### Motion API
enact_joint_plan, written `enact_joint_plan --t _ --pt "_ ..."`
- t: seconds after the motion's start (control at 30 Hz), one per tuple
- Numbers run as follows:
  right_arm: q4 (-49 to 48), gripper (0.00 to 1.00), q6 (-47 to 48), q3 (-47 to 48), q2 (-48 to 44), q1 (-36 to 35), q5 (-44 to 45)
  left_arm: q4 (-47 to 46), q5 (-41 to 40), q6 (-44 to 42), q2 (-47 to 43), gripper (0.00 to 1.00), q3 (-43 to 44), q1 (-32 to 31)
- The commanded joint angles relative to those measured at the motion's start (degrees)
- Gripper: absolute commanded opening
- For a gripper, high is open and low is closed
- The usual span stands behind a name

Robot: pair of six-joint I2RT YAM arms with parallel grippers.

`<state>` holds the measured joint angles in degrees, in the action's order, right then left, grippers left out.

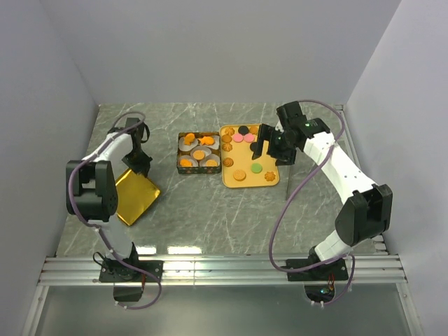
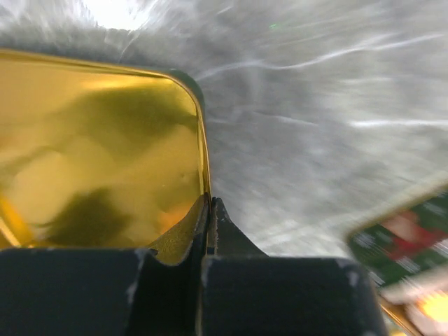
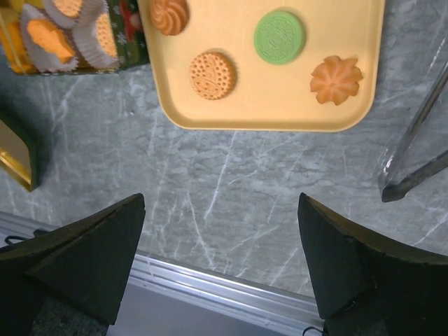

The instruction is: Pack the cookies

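Note:
Several cookies lie on a yellow tray (image 1: 269, 183): orange, pink, green and black ones. The right wrist view shows a green cookie (image 3: 279, 36), a dotted round cookie (image 3: 212, 73), a flower-shaped cookie (image 3: 336, 79) and a swirl cookie (image 3: 169, 14). More orange cookies sit in white paper cups inside a tin box (image 1: 178, 150). My right gripper (image 1: 269, 147) hangs open over the tray's near side, holding nothing (image 3: 220, 238). My left gripper (image 1: 140, 165) is shut on the rim of a gold lid (image 2: 91, 154), with one finger inside the lid and one outside (image 2: 210, 208).
The gold lid (image 1: 136, 197) lies tilted at the left of the tin box. A slim pair of clear tongs (image 3: 416, 150) lies right of the tray (image 3: 280, 122). The tin box's corner (image 2: 406, 238) shows blurred in the left wrist view. Walls enclose the marble table on three sides.

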<state>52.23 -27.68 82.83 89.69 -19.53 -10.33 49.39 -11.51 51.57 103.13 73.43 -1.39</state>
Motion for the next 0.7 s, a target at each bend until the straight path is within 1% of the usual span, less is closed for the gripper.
enact_joint_plan --t 0.0,0.07,0.1,0.17,0.2,0.23,0.3,0.33,0.37,0.43,0.47,0.5,0.53,0.57,0.63,0.67 --pt "0.15 0.96 -0.62 5.58 0.57 -0.25 -2.14 1.94 0.16 -2.17 -6.61 0.00 5.66 0.25" --pt "0.16 0.96 -1.23 7.86 0.92 -0.25 -4.08 1.33 2.09 -3.14 -8.29 0.00 7.78 0.25" --pt "-0.11 0.96 -1.41 8.57 1.27 -0.33 -5.39 0.37 4.45 -4.10 -10.21 0.00 8.39 0.25" --pt "-1.42 0.96 -2.29 10.24 1.63 -0.33 -10.83 -1.30 8.06 -5.07 -12.24 0.00 9.98 0.25" --pt "-2.12 0.96 -2.72 10.60 2.15 -0.33 -12.94 -2.27 12.08 -6.12 -14.17 0.00 10.50 0.25" --pt "-2.91 0.96 -3.95 10.95 2.33 -0.33 -17.66 -4.28 14.30 -6.48 -15.14 0.00 11.64 0.25" --pt "-5.90 0.96 -5.44 11.39 3.21 -0.33 -22.52 -6.48 19.65 -7.36 -17.60 0.00 12.61 0.25" --pt "-7.04 0.96 -7.11 11.57 3.38 -0.33 -24.37 -8.06 24.12 -7.36 -18.40 0.00 14.01 0.25" --pt "-9.84 0.96 -8.08 11.65 3.65 -0.33 -28.83 -9.21 26.77 -7.36 -19.19 0.00 14.72 0.16" --pt "-13.27 0.97 -11.32 11.57 4.09 -0.25 -32.81 -10.97 32.57 -6.75 -21.56 0.00 16.56 0.16" --pt "-16.77 0.97 -12.73 11.65 4.44 -0.25 -36.83 -12.28 34.17 -6.23 -22.35 0.00 17.27 0.24" --pt "-18.98 0.97 -14.14 11.48 4.88 -0.33 -38.61 -12.99 35.75 -5.96 -23.84 0.00 17.88 0.25" --pt "-21.35 0.97 -17.90 11.31 5.05 -0.25 -40.80 -13.61 39.07 -5.61 -24.55 0.00 19.28 0.25" --pt "-26.86 0.97 -20.02 10.87 5.32 -0.25 -44.13 -15.27 41.02 -5.00 -25.17 0.00 19.91 0.25" --pt "-32.34 0.98 -26.07 10.60 6.20 -0.25 -46.70 -17.30 44.98 -3.94 -26.66 0.00 21.48 0.25" --pt "-36.80 0.98 -27.76 11.04 6.72 -0.25 -48.02 -19.48 48.47 -2.80 -27.10 0.00 21.84 0.25"
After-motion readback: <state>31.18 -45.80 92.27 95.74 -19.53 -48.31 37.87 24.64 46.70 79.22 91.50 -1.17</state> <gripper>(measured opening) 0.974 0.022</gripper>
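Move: The left hand already pinches the gold lid's far edge, the lid's middle about 10 cm back and 3 cm left of its fingers. From that hand the cookie box lies some 25 cm right and 8 cm ahead. From the open right hand the lid lies about 58 cm left, 8 cm back and 16 cm below, with the cookie tray 8 cm left and 8 cm ahead. Left hand lifts the pinched lid about 30 cm, swinging it up rightward; open right hand rises left towards it. ##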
